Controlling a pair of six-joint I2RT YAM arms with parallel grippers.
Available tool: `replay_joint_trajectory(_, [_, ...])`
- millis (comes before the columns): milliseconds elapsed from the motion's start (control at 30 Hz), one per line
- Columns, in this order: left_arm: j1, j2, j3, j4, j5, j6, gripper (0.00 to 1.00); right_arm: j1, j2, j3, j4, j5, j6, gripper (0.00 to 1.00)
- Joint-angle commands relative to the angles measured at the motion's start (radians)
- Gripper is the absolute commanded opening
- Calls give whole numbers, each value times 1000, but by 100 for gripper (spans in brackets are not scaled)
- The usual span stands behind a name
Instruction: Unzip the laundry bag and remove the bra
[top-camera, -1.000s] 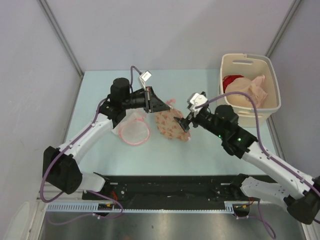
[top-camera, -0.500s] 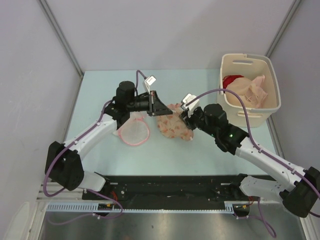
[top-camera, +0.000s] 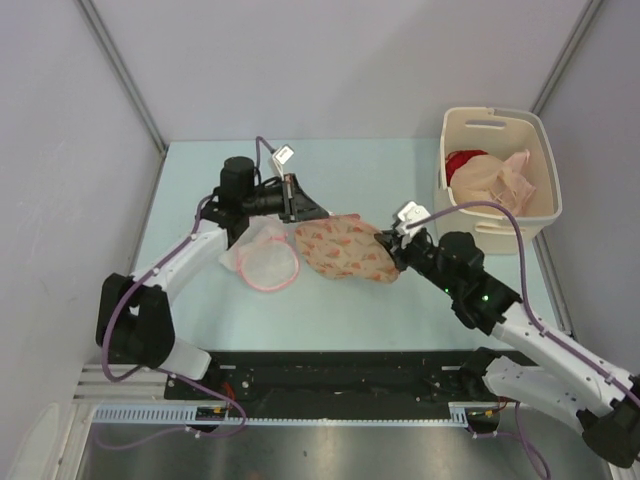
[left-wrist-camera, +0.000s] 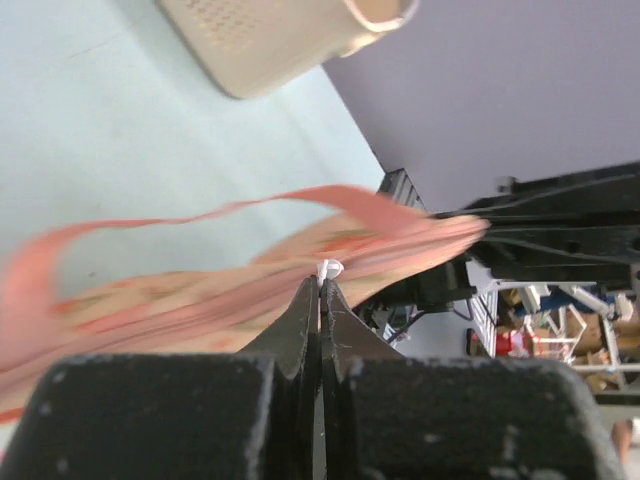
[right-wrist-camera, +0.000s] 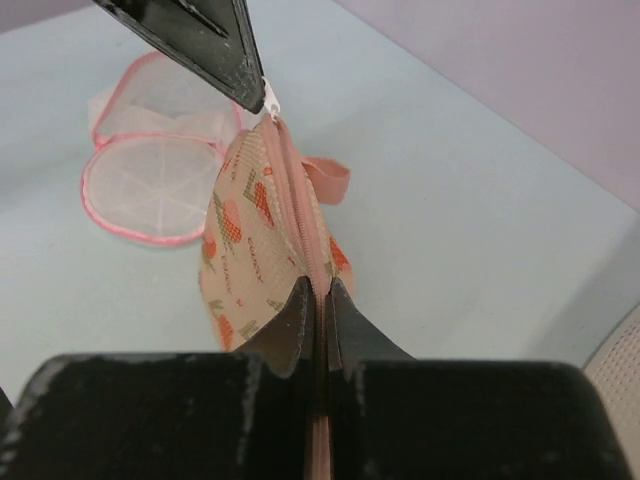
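Note:
The laundry bag (top-camera: 345, 250), cream-peach with red motifs, is stretched out between my two grippers well above the table. My left gripper (top-camera: 305, 213) is shut on the small white zipper pull (left-wrist-camera: 331, 268) at the bag's left end. In the left wrist view the bag (left-wrist-camera: 190, 305) blurs past the gripper (left-wrist-camera: 322, 280). My right gripper (top-camera: 392, 252) is shut on the pink zipper seam at the bag's right end (right-wrist-camera: 255, 225), with the fabric pinched between its jaws (right-wrist-camera: 322, 290). The zipper looks closed along its length. The bra is hidden.
A round white mesh item with pink trim (top-camera: 265, 262) lies left of the bag. A cream basket (top-camera: 500, 120) stands at the back right with a red garment (top-camera: 462, 162) and peach cloth (top-camera: 500, 180) in it. Grey walls border the table.
My right gripper went from open to shut on the bag's right end. Both arms then drew apart, pulling the crumpled bag out long and taut.

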Motion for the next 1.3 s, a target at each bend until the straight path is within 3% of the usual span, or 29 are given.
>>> replay_joint_trajectory(0, [92, 44, -26, 46, 14, 17, 0, -51, -150, -100, 35, -58, -16, 0])
replay_joint_trajectory(167, [144, 58, -41, 17, 14, 32, 0, -95, -292, -184, -51, -81, 59, 0])
replay_joint_trajectory(433, [254, 23, -66, -34, -9, 68, 0, -97, -418, -319, -17, 55, 241, 0])
replay_joint_trajectory(667, [259, 52, -81, -66, 2, 102, 0, -74, -488, -383, -17, 146, 364, 0])
replay_joint_trajectory(700, [257, 41, -86, -68, 8, 106, 0, -56, -482, -379, -14, 131, 361, 4])
replay_joint_trajectory(733, [248, 32, -86, -77, 1, 117, 1, -42, -474, -358, -9, 120, 354, 50])
replay_joint_trajectory(767, [241, 21, -74, -113, -8, 147, 0, -27, -462, -342, -11, 114, 340, 70])
replay_joint_trajectory(833, [218, -6, -27, -172, -50, 218, 0, 25, -390, -266, -14, 112, 263, 84])
replay_joint_trajectory(1033, [152, -71, 47, -299, -101, 296, 0, 170, -70, -51, -9, 169, -5, 100])
replay_joint_trajectory(1267, [121, -129, 44, -303, -113, 293, 1, 124, 225, 96, 158, -79, -47, 100])
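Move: The laundry bag is already in both my hands. Its middle hangs about 4 cm back, 5 cm right and 6 cm below my left fingers, which hold the zip pull. From my right fingers, pinching the zip tape, the bag's middle lies roughly 8 cm left, 1 cm ahead and 6 cm below. The pink-rimmed mesh bag is some 15 cm left of my left hand, 3 cm back and 18 cm down. I draw my hands apart to run the zip: left goes left about 8 cm, down and somewhat forward, keeping the pull; right goes right some 7 cm, down and back, tilting. Then I open my right fingers wide, let go of the zip tape and swing back left about 11 cm and up towards the bag, while my left hand lifts some 5 cm, easing back and slightly right. ##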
